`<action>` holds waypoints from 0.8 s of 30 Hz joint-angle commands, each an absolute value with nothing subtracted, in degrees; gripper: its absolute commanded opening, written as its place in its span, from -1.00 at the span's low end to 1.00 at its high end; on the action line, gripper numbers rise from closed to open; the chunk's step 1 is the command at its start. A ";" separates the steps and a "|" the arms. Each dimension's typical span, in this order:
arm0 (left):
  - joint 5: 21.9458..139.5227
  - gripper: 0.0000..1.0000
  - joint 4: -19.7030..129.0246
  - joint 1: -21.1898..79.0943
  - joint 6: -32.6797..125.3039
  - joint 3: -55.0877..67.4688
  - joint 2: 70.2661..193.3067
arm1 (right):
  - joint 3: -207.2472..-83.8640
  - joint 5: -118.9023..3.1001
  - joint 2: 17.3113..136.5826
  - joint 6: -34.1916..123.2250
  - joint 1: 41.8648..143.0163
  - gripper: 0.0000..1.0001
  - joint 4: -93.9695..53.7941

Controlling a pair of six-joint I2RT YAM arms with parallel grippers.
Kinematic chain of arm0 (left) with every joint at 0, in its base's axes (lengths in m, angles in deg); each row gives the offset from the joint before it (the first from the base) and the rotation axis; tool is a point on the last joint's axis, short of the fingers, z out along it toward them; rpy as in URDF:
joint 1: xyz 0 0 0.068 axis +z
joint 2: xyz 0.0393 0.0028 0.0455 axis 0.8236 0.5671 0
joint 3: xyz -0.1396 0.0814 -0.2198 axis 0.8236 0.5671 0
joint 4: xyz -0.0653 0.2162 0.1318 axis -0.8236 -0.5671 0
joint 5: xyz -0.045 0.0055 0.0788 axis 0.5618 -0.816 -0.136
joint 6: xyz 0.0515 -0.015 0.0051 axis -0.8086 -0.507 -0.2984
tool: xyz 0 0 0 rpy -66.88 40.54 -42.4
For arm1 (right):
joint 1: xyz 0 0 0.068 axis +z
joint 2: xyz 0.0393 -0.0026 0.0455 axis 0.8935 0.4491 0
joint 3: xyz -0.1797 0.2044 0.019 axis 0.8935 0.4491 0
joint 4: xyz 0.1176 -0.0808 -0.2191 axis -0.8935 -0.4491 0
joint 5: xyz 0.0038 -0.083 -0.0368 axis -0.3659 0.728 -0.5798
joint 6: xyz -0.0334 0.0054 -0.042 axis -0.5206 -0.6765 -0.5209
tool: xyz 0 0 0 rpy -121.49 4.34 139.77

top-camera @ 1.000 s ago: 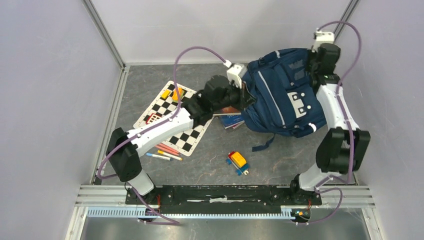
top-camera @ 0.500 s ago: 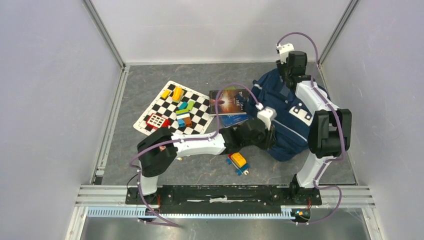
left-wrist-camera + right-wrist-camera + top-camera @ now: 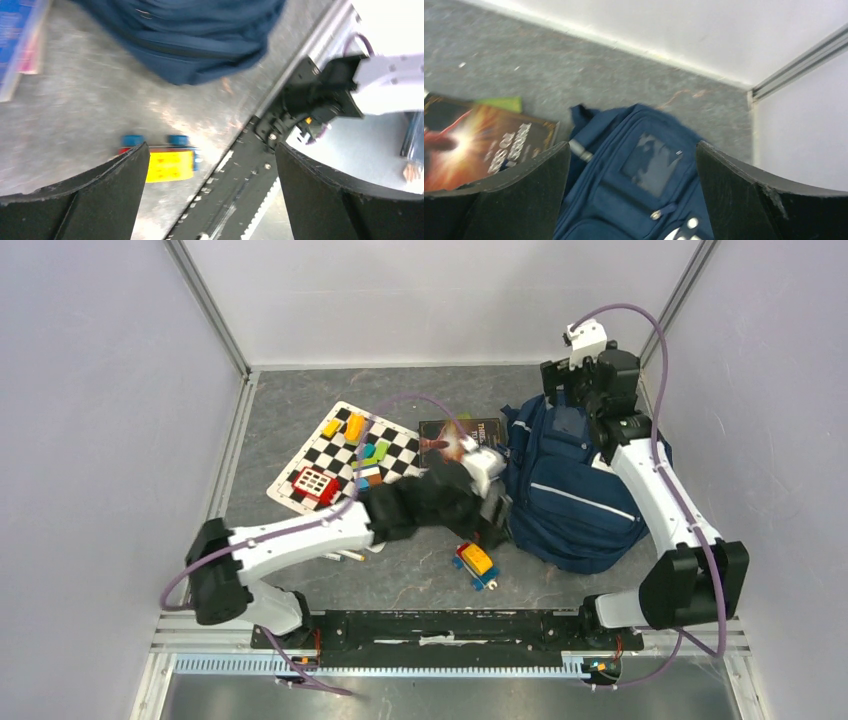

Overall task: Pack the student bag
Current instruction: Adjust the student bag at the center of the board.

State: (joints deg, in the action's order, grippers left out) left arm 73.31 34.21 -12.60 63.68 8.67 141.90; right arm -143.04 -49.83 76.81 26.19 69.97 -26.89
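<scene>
The student bag (image 3: 580, 502), a large navy backpack with a pale stripe, lies on the grey floor at the right. My left gripper (image 3: 497, 516) hovers open at its near left edge, nothing between the fingers. In the left wrist view the bag (image 3: 190, 40) fills the top, and the left gripper (image 3: 210, 155) stands open above bare floor. My right gripper (image 3: 566, 398) is open over the bag's far end. The right wrist view shows the bag's (image 3: 644, 185) zip pocket below the right gripper (image 3: 632, 155), apart from the wide jaws.
A dark book (image 3: 455, 435) lies just left of the bag. A chessboard mat (image 3: 335, 480) with coloured blocks (image 3: 368, 452) is further left, pens (image 3: 350, 555) at its near edge. A yellow and blue toy car (image 3: 475, 562) sits near the front rail (image 3: 450, 625).
Both grippers have gone from shut to open and let go of the bag. The bag has settled flat on the floor, stripe up. The left arm has swung back leftward.
</scene>
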 commanded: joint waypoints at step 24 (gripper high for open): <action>79.55 0.99 25.96 24.34 50.59 11.91 134.21 | -141.48 -51.93 93.11 24.24 83.62 -0.24 -33.23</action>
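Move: To the right hand, the bag's raised left edge with its zipper pulls lies about 9 cm left, 4 cm back and some 22 cm below. The book lies level with that hand, about 15 cm left and 26 cm down. From the left hand, that edge is roughly 27 cm ahead and 4 cm right, 12 cm lower. Its chessboard is about 24 cm ahead and 30 cm left, 17 cm down, the toy car almost straight below by 17 cm. Dropping about 18 cm and swinging some 10 cm left, the right hand comes down to the bag's left edge beside the book, drawing back first, then easing forward; it tips down about 25 degrees and its wide-open fingers close to under half. The empty left hand swings clear, roughly 18 cm left and 17 cm forward, towards the chessboard, turning 25 degrees counter-clockwise and staying open. ##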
